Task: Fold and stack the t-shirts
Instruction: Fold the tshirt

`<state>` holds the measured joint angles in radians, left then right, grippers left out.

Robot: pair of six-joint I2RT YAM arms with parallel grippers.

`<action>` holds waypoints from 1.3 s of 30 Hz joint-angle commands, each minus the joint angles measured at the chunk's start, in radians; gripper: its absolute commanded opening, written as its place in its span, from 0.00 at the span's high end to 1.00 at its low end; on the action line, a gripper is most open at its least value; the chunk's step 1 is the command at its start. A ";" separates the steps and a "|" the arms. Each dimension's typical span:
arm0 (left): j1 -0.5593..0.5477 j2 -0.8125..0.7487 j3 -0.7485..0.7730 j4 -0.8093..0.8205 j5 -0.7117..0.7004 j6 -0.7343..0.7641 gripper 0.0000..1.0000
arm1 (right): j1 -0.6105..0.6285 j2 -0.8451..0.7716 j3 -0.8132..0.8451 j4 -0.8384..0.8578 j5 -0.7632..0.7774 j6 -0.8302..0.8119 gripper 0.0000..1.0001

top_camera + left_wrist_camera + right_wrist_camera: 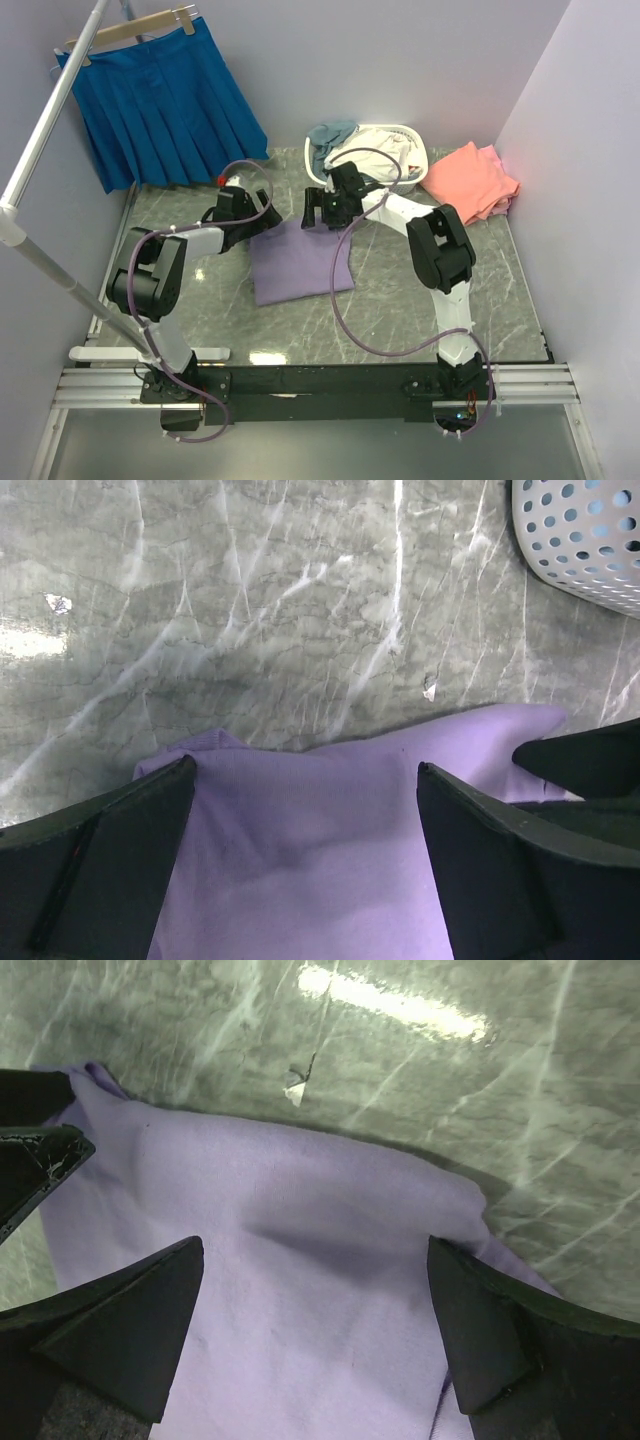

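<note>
A lavender-purple t-shirt (298, 262) lies folded into a rough rectangle in the middle of the marble table. My left gripper (262, 212) hangs open over its far left corner, fingers spread above the purple cloth (310, 850). Over the far right corner my right gripper (312, 210) stands open too, with the same cloth (310, 1300) under its fingers. Neither holds anything. Coral-pink t-shirts (472, 180) lie in a pile at the back right. Cream-white and grey-blue tees (345, 140) fill the basket.
The white lattice basket (418, 160) stands at the back centre, and its wall (585, 535) shows in the left wrist view. A bright blue pleated skirt (165, 100) hangs on a wooden hanger at the back left. A white rail (45, 130) slants across the left side.
</note>
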<state>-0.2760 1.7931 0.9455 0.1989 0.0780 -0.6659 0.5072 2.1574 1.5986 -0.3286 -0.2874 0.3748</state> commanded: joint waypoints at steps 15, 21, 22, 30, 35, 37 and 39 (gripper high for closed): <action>0.008 -0.368 -0.096 -0.107 -0.037 0.037 0.01 | -0.147 -0.268 -0.290 -0.020 0.114 -0.083 0.00; -0.002 -0.408 -0.280 -0.043 -0.026 -0.034 0.01 | -0.145 -0.242 -0.362 0.065 -0.009 -0.060 0.00; -0.005 -0.408 -0.298 -0.032 -0.033 -0.041 0.01 | -0.145 -0.238 -0.367 0.068 -0.030 -0.059 0.00; -0.009 -0.405 -0.413 0.019 -0.032 -0.081 0.01 | -0.110 -0.209 -0.387 0.077 -0.153 -0.073 0.00; -0.014 -0.356 -0.413 0.045 -0.020 -0.081 0.01 | -0.047 -0.133 -0.347 0.046 -0.248 -0.102 0.00; -0.017 -0.336 -0.409 0.060 -0.014 -0.083 0.01 | -0.024 -0.094 -0.330 0.036 -0.268 -0.099 0.00; -0.017 -0.307 -0.402 0.074 -0.003 -0.090 0.01 | 0.007 -0.077 -0.331 0.060 -0.317 -0.087 0.02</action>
<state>-0.2859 1.4353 0.5369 0.2348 0.0437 -0.7311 0.4515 1.9862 1.2846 -0.2165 -0.5087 0.2939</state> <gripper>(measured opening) 0.994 0.992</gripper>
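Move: The folded t-shirt lies under both open hands, which are at its far corners. Its left edge, at mid-length, is about 10 cm back and 4 cm left of the left hand. Its right edge is roughly 8 cm back and 9 cm right of the right hand, all about 1 cm lower. The laundry basket's middle is some 15 cm ahead and 12 cm right of the right hand, slightly higher. The t-shirt's side edges are next: the left hand comes off the far corner, rises about 12 cm, swings back and comes down open over the left edge. The right hand sweeps right with a slight lift, sinks back beside the right edge, then sweeps left some 8 cm and farther back, turning about 20 degrees counter-clockwise, a finger pushing that edge inward. ##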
